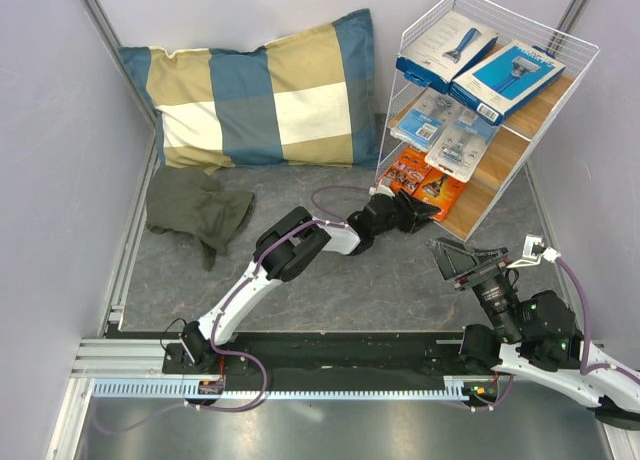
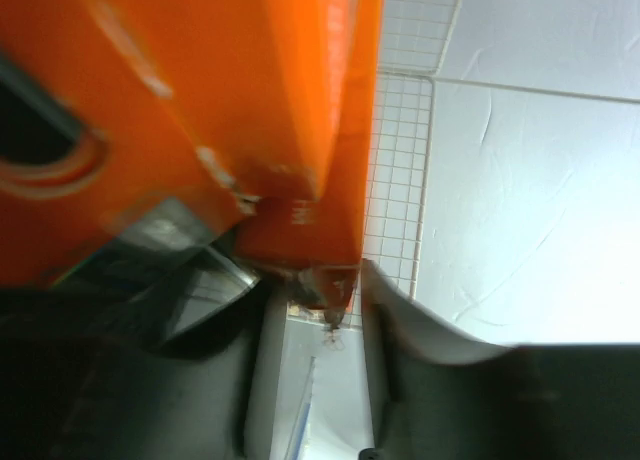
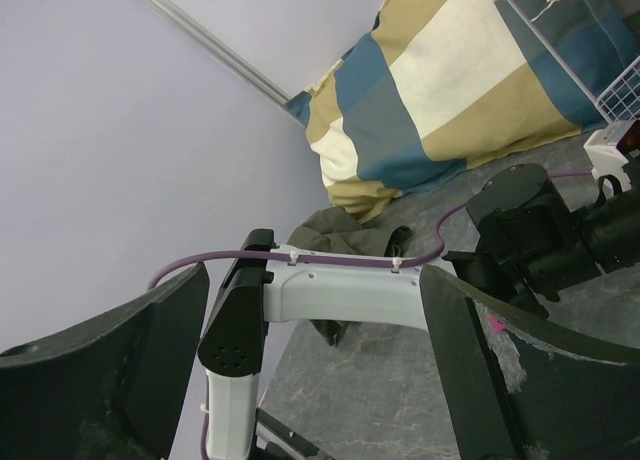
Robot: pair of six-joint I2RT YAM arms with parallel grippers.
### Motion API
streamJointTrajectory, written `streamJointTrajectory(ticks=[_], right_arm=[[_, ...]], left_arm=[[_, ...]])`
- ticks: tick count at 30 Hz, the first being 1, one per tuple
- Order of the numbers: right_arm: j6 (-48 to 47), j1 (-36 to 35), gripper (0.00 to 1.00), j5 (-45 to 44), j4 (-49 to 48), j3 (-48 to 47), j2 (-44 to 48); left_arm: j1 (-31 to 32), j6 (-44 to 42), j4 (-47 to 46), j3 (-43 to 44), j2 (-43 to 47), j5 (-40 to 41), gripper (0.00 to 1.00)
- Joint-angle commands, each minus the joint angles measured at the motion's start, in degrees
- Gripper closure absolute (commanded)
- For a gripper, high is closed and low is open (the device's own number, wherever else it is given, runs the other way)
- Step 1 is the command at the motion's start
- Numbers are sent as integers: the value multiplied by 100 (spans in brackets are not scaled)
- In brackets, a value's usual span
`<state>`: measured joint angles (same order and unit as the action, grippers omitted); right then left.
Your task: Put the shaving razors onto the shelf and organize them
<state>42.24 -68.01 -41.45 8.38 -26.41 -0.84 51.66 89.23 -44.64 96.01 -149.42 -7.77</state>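
Observation:
The shelf [image 1: 503, 168] stands at the back right. Two blue boxes [image 1: 445, 48] [image 1: 505, 78] lie on its top board, and two blister packs [image 1: 425, 115] [image 1: 462, 140] on the middle one. The orange cards [image 1: 425, 183] rest on the lowest board. My left gripper [image 1: 425, 212] reaches to their near edge. In the left wrist view an orange card [image 2: 250, 100] fills the top, its end between the tips of the left gripper [image 2: 315, 310]; I cannot tell whether they still press it. My right gripper [image 1: 455, 260] [image 3: 315, 370] hangs open and holds nothing, over the table's right side.
A blue-and-tan checked pillow [image 1: 265, 95] leans against the back wall. A crumpled dark green cloth [image 1: 195, 208] lies in front of it at the left. The shelf's white wire mesh [image 2: 400, 160] shows behind the orange card. The left arm [image 3: 340, 290] crosses the right wrist view.

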Motion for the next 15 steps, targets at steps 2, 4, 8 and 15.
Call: streamJointTrajectory(ticks=[2, 4, 8, 15], right_arm=[[21, -11, 5, -21, -3, -154, 58], [30, -2, 4, -12, -3, -154, 49], [39, -11, 4, 14, -3, -145, 58], [74, -11, 4, 49, -3, -127, 58]], left_arm=[[-68, -459, 491, 41, 361, -14, 15], [-68, -520, 500, -55, 449, -75, 1], [-42, -810, 579, -371, 747, -163, 0], [20, -1487, 1563, -381, 1134, -225, 0]])
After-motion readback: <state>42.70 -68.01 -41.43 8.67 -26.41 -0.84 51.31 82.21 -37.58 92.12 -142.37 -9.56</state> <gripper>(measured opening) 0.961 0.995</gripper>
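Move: The orange razor box in the left fingers lies on the bottom shelf with its near end at the hand; its middle is about 6 cm ahead, 5 cm to the right and roughly level. The other orange box stands some 11 cm ahead and 4 cm left of the hand. Overhead, roughly 18 cm up, 6 cm ahead and 4 cm right, is the right blister pack. From the right hand the held box lies about 27 cm ahead, 4 cm right and 27 cm below. The orange box's near end comes free as the left fingers spread from partly open to fully wide while the hand rises about 3 cm. The hand then eases back and to its left by a centimetre or so each, away from the box, sinking about 1 cm again and rolling slightly, its left side up. ##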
